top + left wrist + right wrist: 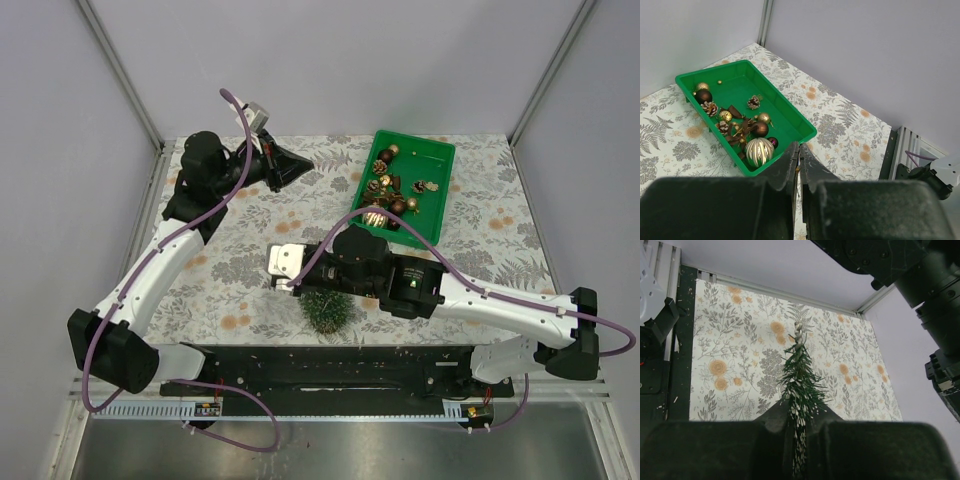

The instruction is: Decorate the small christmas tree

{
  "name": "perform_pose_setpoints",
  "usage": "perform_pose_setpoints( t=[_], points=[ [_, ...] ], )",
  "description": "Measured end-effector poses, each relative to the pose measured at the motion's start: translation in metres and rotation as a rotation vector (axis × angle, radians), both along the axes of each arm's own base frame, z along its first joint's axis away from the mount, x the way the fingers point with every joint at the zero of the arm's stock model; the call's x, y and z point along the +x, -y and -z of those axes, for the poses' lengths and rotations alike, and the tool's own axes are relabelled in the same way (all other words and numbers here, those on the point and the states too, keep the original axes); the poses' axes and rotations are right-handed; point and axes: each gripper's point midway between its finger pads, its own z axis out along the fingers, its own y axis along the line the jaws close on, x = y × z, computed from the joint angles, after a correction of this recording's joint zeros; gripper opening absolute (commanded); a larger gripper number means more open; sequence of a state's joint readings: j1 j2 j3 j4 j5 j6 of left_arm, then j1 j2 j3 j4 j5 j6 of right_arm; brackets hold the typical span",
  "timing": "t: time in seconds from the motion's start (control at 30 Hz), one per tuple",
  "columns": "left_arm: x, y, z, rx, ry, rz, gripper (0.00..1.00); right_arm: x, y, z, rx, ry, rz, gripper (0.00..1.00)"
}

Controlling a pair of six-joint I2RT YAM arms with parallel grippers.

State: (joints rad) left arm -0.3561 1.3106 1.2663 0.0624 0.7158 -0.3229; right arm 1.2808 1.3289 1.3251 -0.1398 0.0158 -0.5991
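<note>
The small christmas tree (799, 375), dark green with frosted tips, sticks out tip-first from my right gripper (800, 412), which is shut near its top. From above, the tree (328, 308) sits under that gripper (318, 295) near the table's front middle. My left gripper (800, 150) hangs raised at the back left (288, 166), jaws pressed together. A thin thread with a small gold bit (797, 169) shows in the slit between them. Whatever hangs from the thread is hidden.
A green bin (416, 139) at the back right holds brown and gold baubles, pine cones and a ribbed gold ball (759, 151). Its near corner (810, 134) lies just past my left fingertips. A floral cloth (250, 270) covers the table, with grey walls around it.
</note>
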Motion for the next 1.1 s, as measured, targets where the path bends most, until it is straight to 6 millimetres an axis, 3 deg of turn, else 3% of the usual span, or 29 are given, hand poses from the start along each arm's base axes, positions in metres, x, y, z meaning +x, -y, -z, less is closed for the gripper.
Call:
perform_pose_setpoints(
  t=[0.3, 0.33, 0.4, 0.5, 0.63, 0.8, 0.93, 1.1],
  points=[
    [-0.005, 0.0, 0.001, -0.004, 0.001, 0.013, 0.06, 0.0, 0.001, 0.008, -0.009, -0.046, 0.009, 0.01],
    [-0.005, 0.0, 0.001, -0.004, 0.0, 0.014, 0.06, -0.001, 0.001, 0.008, -0.005, -0.052, 0.01, 0.1],
    [-0.005, 0.0, 0.0, -0.008, 0.002, 0.015, 0.06, -0.001, 0.001, 0.008, 0.005, -0.065, 0.014, 0.38],
    [-0.006, 0.001, -0.001, -0.013, 0.004, 0.019, 0.06, -0.001, 0.002, 0.01, 0.014, -0.101, 0.025, 0.74],
    [-0.007, 0.001, -0.001, -0.016, 0.006, 0.023, 0.06, -0.001, 0.005, 0.017, 0.009, -0.174, 0.043, 0.97],
    [-0.007, 0.001, -0.003, -0.019, 0.013, 0.026, 0.06, 0.001, 0.018, 0.004, 0.035, -0.269, 0.045, 0.99],
    [-0.007, 0.002, -0.004, -0.02, 0.017, 0.03, 0.06, 0.001, 0.035, -0.037, 0.124, -0.292, 0.034, 0.99],
    [-0.008, 0.002, -0.004, -0.021, 0.017, 0.034, 0.06, 0.017, 0.077, -0.08, 0.25, -0.281, 0.101, 0.99]
  ],
)
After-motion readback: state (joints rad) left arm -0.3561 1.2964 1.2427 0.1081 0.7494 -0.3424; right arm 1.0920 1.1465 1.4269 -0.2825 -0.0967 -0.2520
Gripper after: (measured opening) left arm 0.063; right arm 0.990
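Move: The right gripper is shut on the upper part of the christmas tree. The tree's middle lies level with that hand in reach, about 5 cm to its right and 17 cm below. The left gripper waits some 18 cm ahead and 7 cm to the right, 2 cm higher; the green tray is roughly 42 cm ahead, 32 cm right and 34 cm down. From the left hand the tree's middle is about 18 cm back, 2 cm left and 19 cm below. Let go of the tree's upper part: hold the right gripper nearly still, spread its fingers wide while easing down about 2 cm, then pull away faster to the right and up, ending some 8 cm right of and 8 cm above the start. Roll the wrist about 15 degrees as the fingers open, and tip the fingertips up as the hand leaves. ##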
